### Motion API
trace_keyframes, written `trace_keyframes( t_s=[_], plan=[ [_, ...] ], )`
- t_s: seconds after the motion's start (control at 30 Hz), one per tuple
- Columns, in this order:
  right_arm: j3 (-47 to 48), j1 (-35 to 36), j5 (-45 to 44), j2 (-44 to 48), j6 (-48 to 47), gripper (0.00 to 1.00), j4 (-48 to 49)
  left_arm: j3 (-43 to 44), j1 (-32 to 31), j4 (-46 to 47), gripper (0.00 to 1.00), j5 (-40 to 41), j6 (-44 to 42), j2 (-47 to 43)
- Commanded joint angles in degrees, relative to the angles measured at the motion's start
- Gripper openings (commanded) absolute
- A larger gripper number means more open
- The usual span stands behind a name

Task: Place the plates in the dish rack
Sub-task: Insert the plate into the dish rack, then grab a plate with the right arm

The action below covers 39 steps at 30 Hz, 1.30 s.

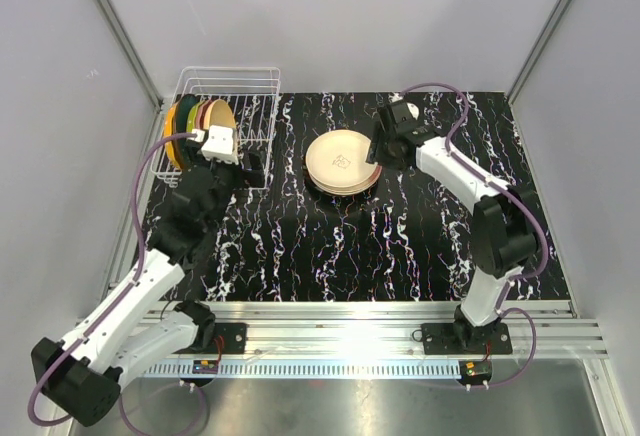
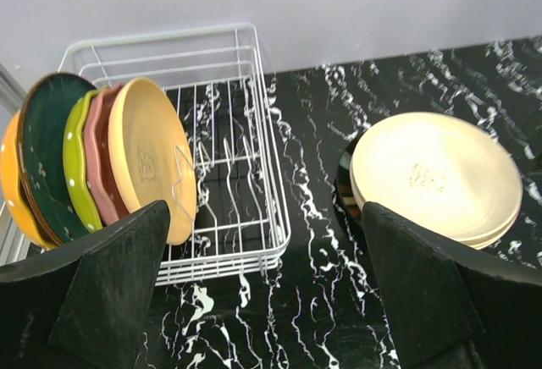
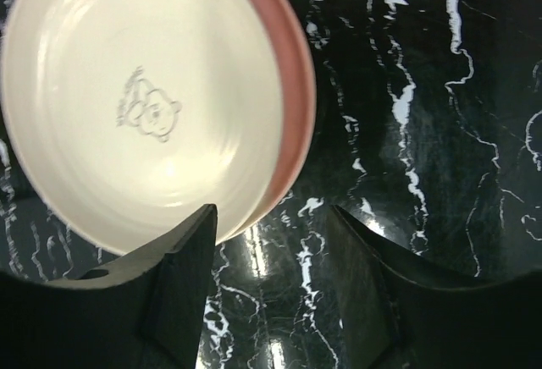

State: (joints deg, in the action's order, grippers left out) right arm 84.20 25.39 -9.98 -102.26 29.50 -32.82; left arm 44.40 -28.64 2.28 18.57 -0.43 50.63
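The white wire dish rack (image 1: 250, 96) (image 2: 246, 73) stands at the table's back left. Several plates (image 1: 195, 121) (image 2: 144, 157) stand on edge in its left end: orange, dark green, lime, pink and cream. A stack of plates (image 1: 343, 161) (image 2: 436, 174) lies flat mid-table, a cream plate (image 3: 144, 107) on top of a pink one (image 3: 296, 73). My left gripper (image 1: 250, 169) (image 2: 262, 250) hangs open and empty by the rack's near right corner. My right gripper (image 1: 383, 149) (image 3: 271, 234) is at the stack's right rim, jaws apart, one finger (image 3: 182, 259) over the cream plate's edge.
The black marbled tabletop (image 1: 350, 246) is bounded by grey walls at the back and sides and a metal rail (image 1: 380, 321) at the front. The rack's right half (image 2: 224, 174) holds only bare wire prongs.
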Motion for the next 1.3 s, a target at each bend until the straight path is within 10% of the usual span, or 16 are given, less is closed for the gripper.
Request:
trace_keyframes(
  t_s=[0.0,0.8,1.27],
  plan=[
    [3.15,-1.04,0.22,-2.50,0.47,0.60,0.56,-0.02,-1.76,4.22,0.99,2.61,-1.42,-3.34],
    [10.72,-1.39,1.10,-14.64,1.88,0.49,0.65,-0.37,-6.86,4.57,0.99,5.87,-5.81,-5.19],
    [10.37,-1.39,3.73,-12.27,2.93,0.08,1.79,-1.25,-6.86,5.63,0.99,6.57,-6.61,-5.02]
  ],
)
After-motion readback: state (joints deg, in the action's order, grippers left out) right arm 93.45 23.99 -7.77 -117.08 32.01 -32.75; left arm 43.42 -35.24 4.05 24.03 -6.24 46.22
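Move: The cream plate on top of the stack is the right hand's target: its middle lies about 6 cm ahead, 8 cm to the left and 7 cm below, with the right rim nearest the fingers. The pink plate just beneath it sits some 6 cm ahead, 7 cm left and 8 cm down. The dish rack's middle is roughly 10 cm ahead and 38 cm left. From the left hand, the cream plate is about 14 cm ahead, 18 cm right and 22 cm below. Down about 6 cm and forward some 4 cm goes the right hand, most of the forward reach coming first, onto the right rim of the cream plate. It then stays low while the part-open fingers close nearly shut and pinch that rim, one pad above and one below. The empty left hand, still wide open, backs off a couple of centimetres while rising about as much. ##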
